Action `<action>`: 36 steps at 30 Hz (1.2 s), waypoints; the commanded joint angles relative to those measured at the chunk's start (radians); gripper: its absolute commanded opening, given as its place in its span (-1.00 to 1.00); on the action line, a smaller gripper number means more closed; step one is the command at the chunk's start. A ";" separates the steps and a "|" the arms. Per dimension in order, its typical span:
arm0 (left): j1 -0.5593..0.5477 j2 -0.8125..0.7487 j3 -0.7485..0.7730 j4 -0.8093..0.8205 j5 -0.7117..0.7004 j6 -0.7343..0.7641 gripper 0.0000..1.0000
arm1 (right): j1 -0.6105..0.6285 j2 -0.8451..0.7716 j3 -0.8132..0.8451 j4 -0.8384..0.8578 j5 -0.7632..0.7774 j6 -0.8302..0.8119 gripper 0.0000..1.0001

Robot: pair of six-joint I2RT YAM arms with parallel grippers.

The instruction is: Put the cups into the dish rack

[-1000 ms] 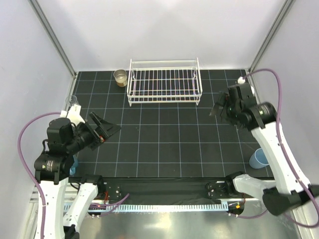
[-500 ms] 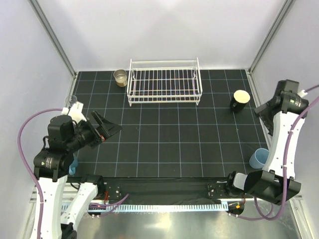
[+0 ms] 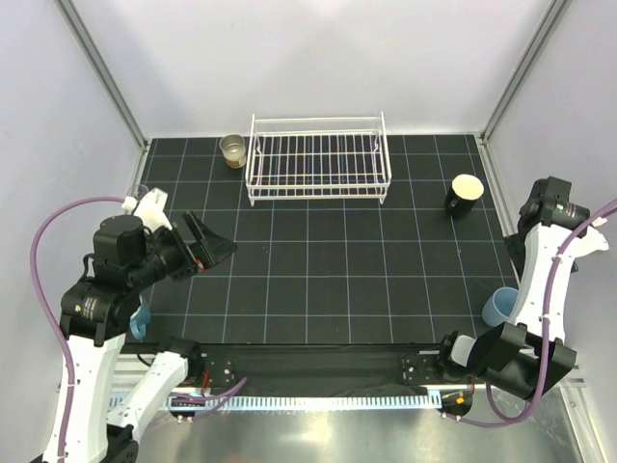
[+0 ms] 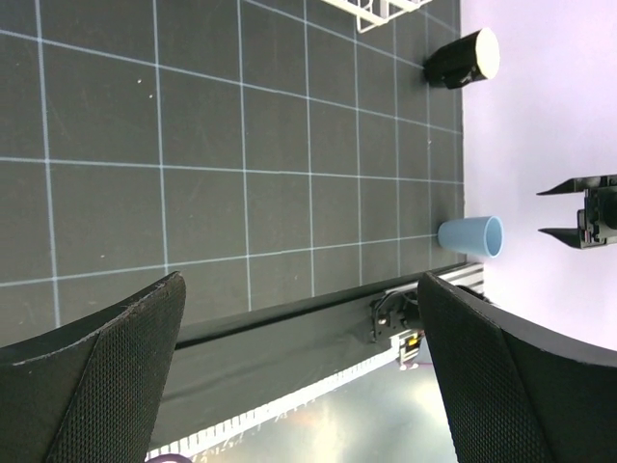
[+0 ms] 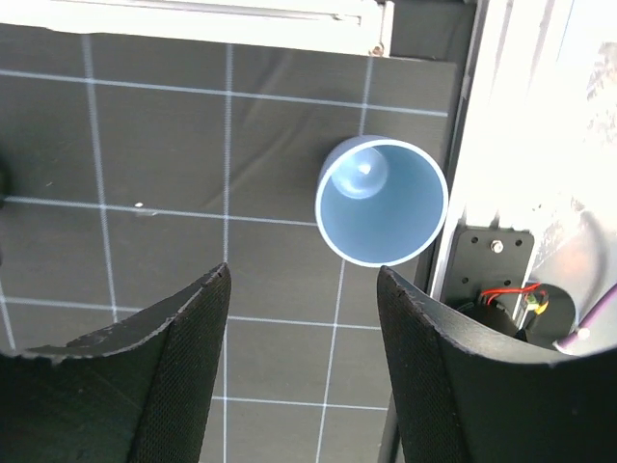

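Note:
The white wire dish rack [image 3: 316,159] stands at the back with nothing in it. A tan cup [image 3: 232,149] sits just left of it. To its right lies a black cup [image 3: 464,193] with a cream inside. The light blue tumbler [image 3: 501,307] stands upright at the near right edge. My right gripper [image 5: 304,275] hangs above and just beside the tumbler [image 5: 382,200], open, nothing between its fingers. My left gripper [image 3: 217,249] is open over the left side, holding nothing. A teal mug [image 3: 141,321] peeks out behind the left arm. A tiny clear glass [image 3: 141,194] stands at the left edge.
Grey walls and metal posts enclose the black gridded mat. The metal frame rail [image 5: 487,145] runs right beside the tumbler. The arm bases and a cable strip [image 3: 318,397] line the near edge. In the left wrist view I see the tumbler [image 4: 470,236] and the black cup [image 4: 461,60].
My right arm swung from beside the black cup out to the right edge, over the blue tumbler, and its jaws narrowed. The left arm shifted only slightly.

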 commanded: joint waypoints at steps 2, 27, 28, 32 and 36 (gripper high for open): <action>-0.019 0.006 0.045 -0.017 -0.018 0.044 0.99 | -0.011 0.005 -0.042 -0.133 0.055 0.120 0.28; -0.035 0.023 0.055 -0.068 -0.028 0.067 0.98 | -0.082 0.123 -0.197 0.116 0.032 0.115 0.29; -0.035 0.023 0.055 -0.068 -0.028 0.068 0.99 | -0.082 0.130 -0.206 0.126 0.026 0.109 0.29; -0.035 0.028 0.059 -0.071 -0.031 0.070 0.99 | -0.082 0.143 -0.217 0.162 0.018 0.091 0.29; -0.035 0.029 0.053 -0.075 -0.034 0.071 0.99 | -0.082 0.154 -0.228 0.185 0.012 0.078 0.29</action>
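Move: The right hand hovers over the blue cup, which stands upright near the table's right edge: its middle is about 5 cm back from the hand point, 2 cm to the right and 15 cm below. The black cup is some 24 cm ahead and 2 cm left; the dish rack lies far out, about 38 cm ahead and 41 cm left, both low on the table too. From the left hand the blue cup is roughly 64 cm to the right, 5 cm back and 27 cm lower. The right hand sinks about 9 cm towards the blue cup, easing back some 2.5 cm towards the base on the way and then coming forward again by about 1 cm, so that the cup's forward wall comes to lie below the gap between the fingers. Meanwhile the wrist tilts and turns some 10 degrees clockwise, and the fingers keep their part-open gap, ending just above the rim with no touch to be seen. ##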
